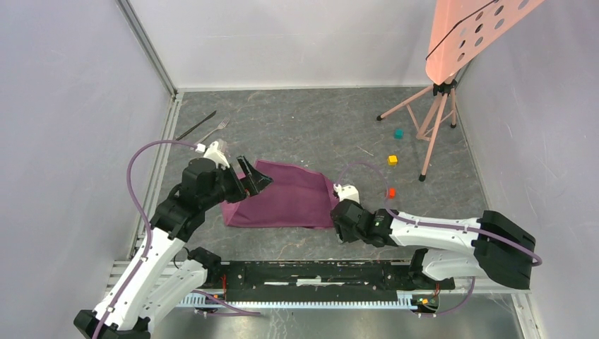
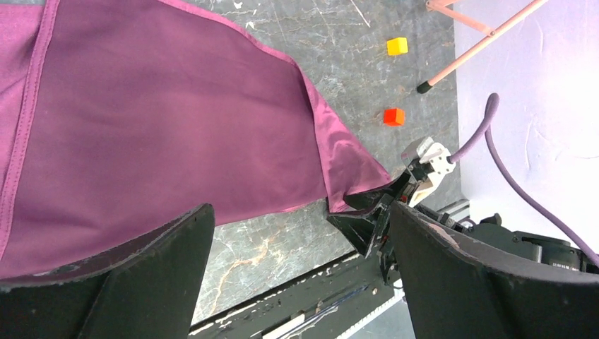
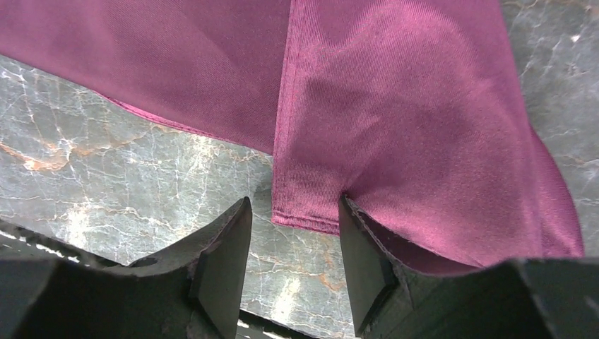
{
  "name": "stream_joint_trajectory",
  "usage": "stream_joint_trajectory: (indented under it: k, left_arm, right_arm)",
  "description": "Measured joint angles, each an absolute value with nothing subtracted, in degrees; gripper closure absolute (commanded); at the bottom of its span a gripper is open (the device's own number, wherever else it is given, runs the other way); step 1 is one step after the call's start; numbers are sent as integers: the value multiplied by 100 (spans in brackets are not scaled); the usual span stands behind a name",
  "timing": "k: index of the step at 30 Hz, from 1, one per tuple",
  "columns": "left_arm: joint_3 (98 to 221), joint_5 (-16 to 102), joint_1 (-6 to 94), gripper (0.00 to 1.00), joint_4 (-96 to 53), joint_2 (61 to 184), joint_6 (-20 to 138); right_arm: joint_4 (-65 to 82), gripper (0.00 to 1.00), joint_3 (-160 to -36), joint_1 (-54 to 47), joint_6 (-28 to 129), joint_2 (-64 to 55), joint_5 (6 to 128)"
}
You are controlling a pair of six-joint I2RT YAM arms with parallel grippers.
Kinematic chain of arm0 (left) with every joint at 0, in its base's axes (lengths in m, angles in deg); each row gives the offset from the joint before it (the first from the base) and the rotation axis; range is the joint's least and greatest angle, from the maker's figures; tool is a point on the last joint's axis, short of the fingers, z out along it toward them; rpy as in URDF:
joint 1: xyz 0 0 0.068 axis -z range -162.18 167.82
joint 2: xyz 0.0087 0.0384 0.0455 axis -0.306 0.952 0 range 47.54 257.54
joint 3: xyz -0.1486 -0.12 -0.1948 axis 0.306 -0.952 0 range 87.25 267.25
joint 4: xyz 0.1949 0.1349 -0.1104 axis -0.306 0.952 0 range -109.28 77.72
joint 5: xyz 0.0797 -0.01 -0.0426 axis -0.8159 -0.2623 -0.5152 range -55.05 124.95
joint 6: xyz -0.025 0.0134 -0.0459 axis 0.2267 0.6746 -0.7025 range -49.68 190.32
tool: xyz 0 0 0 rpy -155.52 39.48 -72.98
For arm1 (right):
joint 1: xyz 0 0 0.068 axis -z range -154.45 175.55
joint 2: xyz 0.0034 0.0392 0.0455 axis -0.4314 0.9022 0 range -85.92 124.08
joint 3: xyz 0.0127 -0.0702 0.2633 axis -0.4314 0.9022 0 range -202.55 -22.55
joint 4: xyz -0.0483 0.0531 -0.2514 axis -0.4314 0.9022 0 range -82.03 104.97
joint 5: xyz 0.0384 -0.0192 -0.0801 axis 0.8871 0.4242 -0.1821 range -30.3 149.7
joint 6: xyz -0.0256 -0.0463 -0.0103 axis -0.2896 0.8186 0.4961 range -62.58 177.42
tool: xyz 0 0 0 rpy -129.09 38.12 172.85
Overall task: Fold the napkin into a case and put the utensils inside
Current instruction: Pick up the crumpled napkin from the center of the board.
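The plum-purple napkin [image 1: 282,198] lies flat in the middle of the table, one hemmed layer [image 3: 395,106] overlapping another. My left gripper [image 1: 256,181] hovers high up, still short of its far left corner, jaws wide open [image 2: 300,212] with nothing held between them. At the napkin's near right corner sits my right gripper [image 1: 336,212]. Its jaws [image 3: 295,212] stand apart: the hemmed corner lies at the tips and the right finger [image 3: 364,261] rests on top of the cloth. The silver fork [image 1: 216,129] and the dark knife [image 1: 196,125] lie side by side at the far left, away from both grippers.
Yellow [image 1: 392,160], orange [image 1: 390,192] and teal [image 1: 398,133] cubes lie right of the napkin. A pink tripod stand [image 1: 436,113] with a perforated panel occupies the far right. A black rail [image 1: 318,272] runs along the near edge. Walls close in on three sides.
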State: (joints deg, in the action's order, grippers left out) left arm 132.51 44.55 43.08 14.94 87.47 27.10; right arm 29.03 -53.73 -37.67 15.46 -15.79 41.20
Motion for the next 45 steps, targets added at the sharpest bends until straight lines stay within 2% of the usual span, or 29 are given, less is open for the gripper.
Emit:
stream_joint_trajectory:
  k: [4, 7, 13, 15, 22, 26, 34, 40, 45]
  left_arm:
    - [13253, 4453, 4308, 0, 1642, 8683, 2753]
    - [13249, 4447, 4308, 0, 1741, 8594, 2753]
    - [13249, 4379, 4308, 0, 1885, 8661, 2758]
    - [13266, 4281, 4308, 0, 1979, 8816, 2780]
    - [13657, 3585, 4308, 1, 2331, 9916, 2992]
    - [14339, 2949, 4301, 13, 2639, 11057, 3368]
    - [16193, 2392, 4074, 34, 2783, 14058, 4098]
    - [17071, 2453, 3713, 37, 2720, 15489, 4340]
    - [17487, 2497, 3582, 39, 2674, 16178, 4449]
  right_arm:
    - [2790, 46, -5335, -3769, 1393, -1419, 4146]
    - [2650, 59, -5333, -3771, 1334, -1317, 3987]
    - [2471, 94, -5320, -3771, 1398, -1177, 3609]
    - [2429, 100, -5303, -3771, 1463, -1183, 3558]
    - [2383, 100, -4938, -3799, 2171, -1859, 3499]
    - [2184, 100, -4693, -3799, 2692, -2530, 3392]
    - [1690, 100, -4468, -3797, 3181, -2792, 3390]
    - [1572, 100, -4232, -3799, 3258, -2923, 3585]
    - [1507, 100, -4219, -3797, 3328, -3148, 3611]
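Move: The napkin's far-left corner lies about 20 cm ahead of the left hand, 4 cm to its left and 21 cm below. From that corner, the fork is some 10 cm farther out and 16 cm to the left. The right hand's target, the napkin's near-right hem, is about 2 cm ahead, straight on sideways, 1 cm down; the red block is roughly 14 cm ahead and 14 cm right of that hand. Left hand reaches some 20 cm forward and down towards the far-left corner; right pinches the near-right hem, lifting. ##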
